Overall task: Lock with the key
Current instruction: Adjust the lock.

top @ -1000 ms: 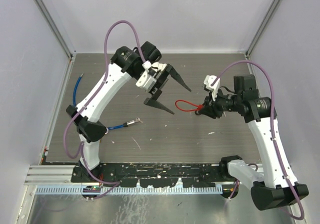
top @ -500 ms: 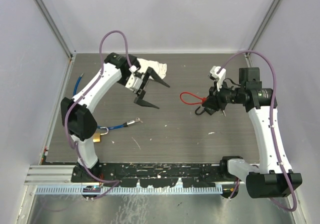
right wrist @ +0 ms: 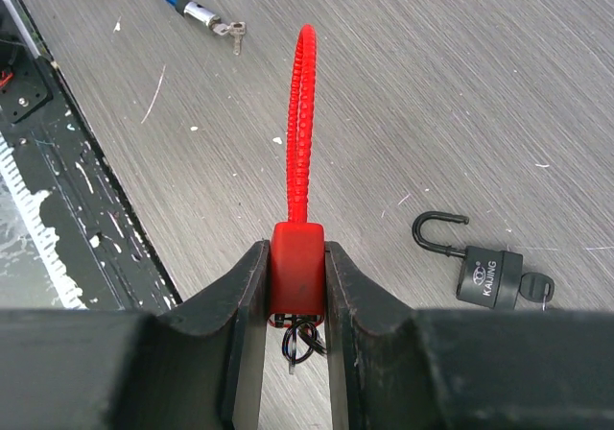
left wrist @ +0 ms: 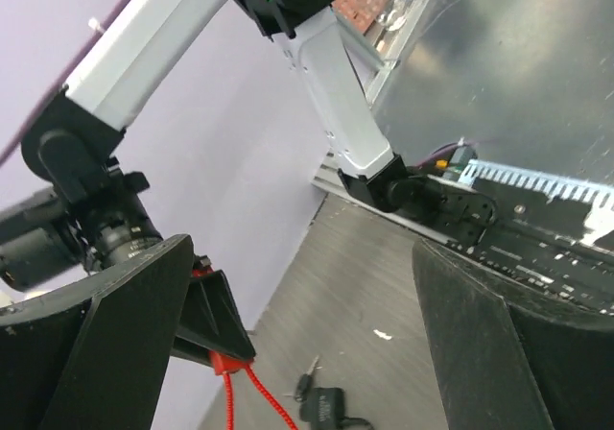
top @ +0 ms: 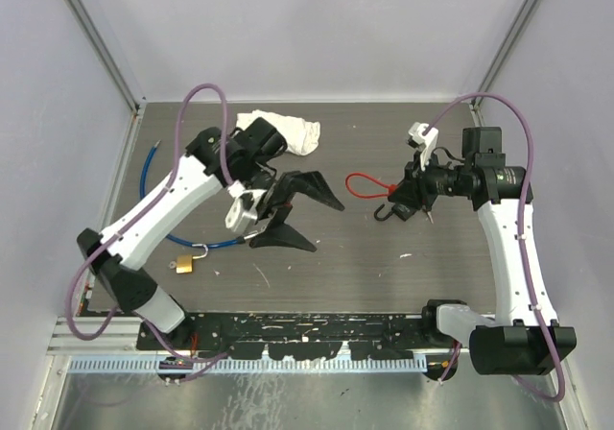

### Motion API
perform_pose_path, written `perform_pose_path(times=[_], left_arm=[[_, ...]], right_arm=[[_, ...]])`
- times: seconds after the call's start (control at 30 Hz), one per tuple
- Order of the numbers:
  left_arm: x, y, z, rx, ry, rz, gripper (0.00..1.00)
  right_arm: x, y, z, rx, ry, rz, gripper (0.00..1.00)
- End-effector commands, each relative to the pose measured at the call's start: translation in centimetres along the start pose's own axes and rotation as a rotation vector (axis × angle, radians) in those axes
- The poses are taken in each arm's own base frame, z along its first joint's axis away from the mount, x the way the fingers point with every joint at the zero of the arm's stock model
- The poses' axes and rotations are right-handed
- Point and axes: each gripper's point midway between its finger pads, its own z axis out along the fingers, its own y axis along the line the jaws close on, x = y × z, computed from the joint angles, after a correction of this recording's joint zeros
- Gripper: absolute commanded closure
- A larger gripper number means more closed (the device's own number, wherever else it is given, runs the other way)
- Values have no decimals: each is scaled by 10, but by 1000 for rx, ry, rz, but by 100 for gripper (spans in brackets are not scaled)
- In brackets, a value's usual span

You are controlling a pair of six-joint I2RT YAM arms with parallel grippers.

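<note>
My right gripper (right wrist: 297,257) is shut on the body of a red cable lock (right wrist: 296,257). Its ribbed loop (top: 362,185) sticks out leftward over the table. A small key ring (right wrist: 302,339) hangs under the red body. Below that gripper a black padlock (right wrist: 491,274) lies flat with its shackle open and a key (right wrist: 542,286) in its base. My left gripper (top: 326,226) hovers open mid-table, pointing at the red lock (left wrist: 223,361) with nothing between its fingers. The left wrist view also shows the black padlock (left wrist: 326,409) on the table.
A brass padlock (top: 183,264) on a blue cable (top: 225,243) lies at the near left, with small keys (right wrist: 226,30) at the cable's end. A crumpled white cloth (top: 285,131) sits at the back. Grey walls close in the sides and a black rail (top: 317,329) runs along the near edge.
My left arm has shifted a little toward the near edge, uncovering the white cloth and the brass padlock. My right gripper drifted slightly right and back, still holding the red lock.
</note>
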Motion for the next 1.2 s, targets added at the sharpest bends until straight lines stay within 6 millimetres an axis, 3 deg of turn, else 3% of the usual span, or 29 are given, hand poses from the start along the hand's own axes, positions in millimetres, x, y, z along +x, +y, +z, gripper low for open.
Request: perform_pose_path(times=[0.0, 0.03, 0.07, 0.13, 0.2, 0.27, 0.4, 0.47, 0.53, 0.6, 0.77, 0.8, 0.93, 1.03, 1.17], left_arm=[[-6, 35, 3, 51, 79, 995, 2], [16, 38, -2, 102, 223, 1018, 2], [52, 51, -10, 92, 397, 1019, 2], [95, 90, -35, -191, 714, 1058, 2], [111, 121, -70, -460, 922, 1181, 2], [107, 137, -98, -652, 1034, 1186, 2], [98, 162, -149, -1115, 995, 791, 2], [100, 163, -183, -1381, 977, 557, 2], [105, 153, -198, -1545, 915, 347, 2], [114, 138, -191, -1510, 881, 162, 2], [84, 105, -162, -1444, 655, -64, 2], [72, 98, -154, -1410, 604, -67, 2], [72, 58, -109, -1162, 517, -179, 2], [68, 35, -85, -1027, 437, -379, 1], [47, 27, -68, -874, 179, -649, 1]], right_arm=[[-28, 5, -10, 1, -91, -53, 99], [-28, 4, -11, 2, -93, -50, 99], [-28, 4, -11, 3, -97, -45, 99], [-28, 4, -12, -1, -102, -36, 99], [-28, 4, -12, -4, -111, -29, 99], [-27, 2, -11, -5, -113, -20, 99], [-29, 1, -12, -13, -120, -7, 99], [-30, 2, -13, -14, -125, -15, 99], [-29, 2, -13, -16, -127, -26, 99], [-29, 1, -12, -18, -124, -39, 99], [-32, -8, -9, -9, -120, -29, 99], [-33, -9, -8, -12, -126, -16, 99], [-41, -7, -7, -43, -157, -14, 99], [-37, 1, -9, -92, -139, -116, 99], [-23, 13, -12, -165, -100, -380, 99]])
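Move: The red loop's middle lies about 17 cm ahead of the empty left hand, 11 cm to its right and 12 cm below; the red lock body it springs from is about 14 cm ahead, 17 cm to the right and 11 cm below. The black padlock on the table is some 22 cm ahead, 21 cm to the right and 36 cm below. From the right hand, holding the lock body, the loop is about 3 cm ahead and 6 cm left. The left hand, jaws staying wide open, swoops about 22 cm forward, some 14 cm down and 9 cm right, then climbs back up, swings left and draws back about 10 cm, its fingers turning some 65 degrees counter-clockwise to face right towards the red loop. The right hand keeps its pinch on the lock body, rising and edging forward a little, then partly settling back. ##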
